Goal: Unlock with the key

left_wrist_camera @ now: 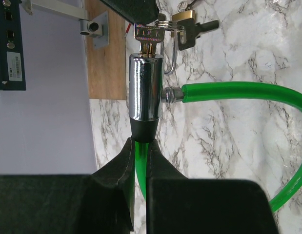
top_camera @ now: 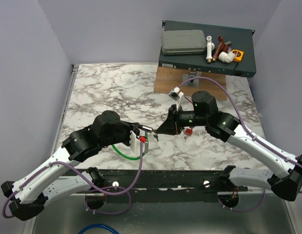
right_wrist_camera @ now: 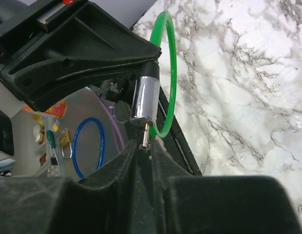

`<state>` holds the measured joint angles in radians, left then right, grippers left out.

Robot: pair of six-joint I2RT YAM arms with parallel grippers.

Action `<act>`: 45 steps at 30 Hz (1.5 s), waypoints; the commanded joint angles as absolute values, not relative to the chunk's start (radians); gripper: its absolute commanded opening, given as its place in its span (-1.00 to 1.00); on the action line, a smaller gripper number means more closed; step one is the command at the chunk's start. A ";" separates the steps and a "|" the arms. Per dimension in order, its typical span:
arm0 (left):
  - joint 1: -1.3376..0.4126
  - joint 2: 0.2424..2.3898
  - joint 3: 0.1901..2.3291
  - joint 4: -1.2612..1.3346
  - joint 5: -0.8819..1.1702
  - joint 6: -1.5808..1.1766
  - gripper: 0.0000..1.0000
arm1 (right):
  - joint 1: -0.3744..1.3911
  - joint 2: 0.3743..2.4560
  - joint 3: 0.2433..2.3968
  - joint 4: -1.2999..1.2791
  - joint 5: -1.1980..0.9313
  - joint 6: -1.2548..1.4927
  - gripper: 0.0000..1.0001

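A chrome cylinder lock (left_wrist_camera: 146, 87) on a green cable loop (left_wrist_camera: 238, 91) is held off the marble table. My left gripper (left_wrist_camera: 140, 146) is shut on the green cable just under the cylinder's black collar. The key (left_wrist_camera: 150, 33), silver metal, sits pushed into the cylinder's top end. My right gripper (right_wrist_camera: 146, 146) is shut on the key's (right_wrist_camera: 145, 138) head, right beside the cylinder (right_wrist_camera: 143, 100). From above, both grippers meet over the table's middle, left gripper (top_camera: 141, 138) facing right gripper (top_camera: 157, 132). A small red padlock lies on the table near the right wrist.
A small brass padlock (left_wrist_camera: 182, 16) and a black-headed key (left_wrist_camera: 199, 29) dangle from the key's ring. A dark box (top_camera: 243, 63) at the back right carries a grey case (top_camera: 182, 42) and pipe fittings (top_camera: 220, 48), with a wooden board (top_camera: 168, 80) below it. A blue cable loop (right_wrist_camera: 87, 146) lies below the table's near edge.
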<state>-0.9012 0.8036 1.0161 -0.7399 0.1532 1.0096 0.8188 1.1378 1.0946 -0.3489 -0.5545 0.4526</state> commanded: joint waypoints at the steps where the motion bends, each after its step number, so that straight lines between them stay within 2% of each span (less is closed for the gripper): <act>1: -0.905 0.781 1.004 -0.679 0.177 1.020 -1.00 | 0.824 1.152 1.094 -0.310 -0.634 0.464 -0.73; 8: -0.904 0.781 1.000 -0.666 0.172 1.022 -1.00 | 0.825 1.151 1.074 -0.287 -0.632 0.476 -0.99; 15: -0.904 0.805 1.039 -0.695 0.201 1.002 -1.00 | 0.824 1.176 1.060 -0.244 -0.607 0.488 -0.99; 21: -0.906 0.871 1.114 -0.817 0.275 0.991 -1.00 | 0.846 1.114 1.064 -0.246 -0.487 0.293 -0.99; 27: -0.907 0.931 1.187 -0.876 0.324 0.936 -1.00 | 0.938 0.978 0.960 -0.127 -0.355 0.071 -0.99; 37: -0.882 1.040 1.361 -1.041 0.460 0.861 -1.00 | 1.167 0.978 0.974 -0.205 -0.156 -0.266 -0.99; 45: -0.753 1.186 1.553 -1.272 0.664 0.801 -1.00 | 1.390 0.985 0.975 -0.223 0.260 -0.541 -0.99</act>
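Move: The left hand grips the lock cylinder by its black end. The key stands in the far mouth, about 6 cm to this hand's right and 1 cm back, level with it. For the right hand the key is right at its half-closed fingertips, some 1 cm to its left, with the cylinder's middle about 4 cm left. About 27 cm below lie the padlock, 12 cm ahead and 10 right of that hand, and the red tag, 10 ahead and 14 right. Closing first, the right fingers pinch the key's head. After a small dip both hands draw back about 4 cm together, the right rolling some 55 degrees about its leftward-pointing fingers, its top going back towards the base, while the left, still gripping the lock, turns roughly 30 degrees the other way, so key and lock are twisted against each other. ##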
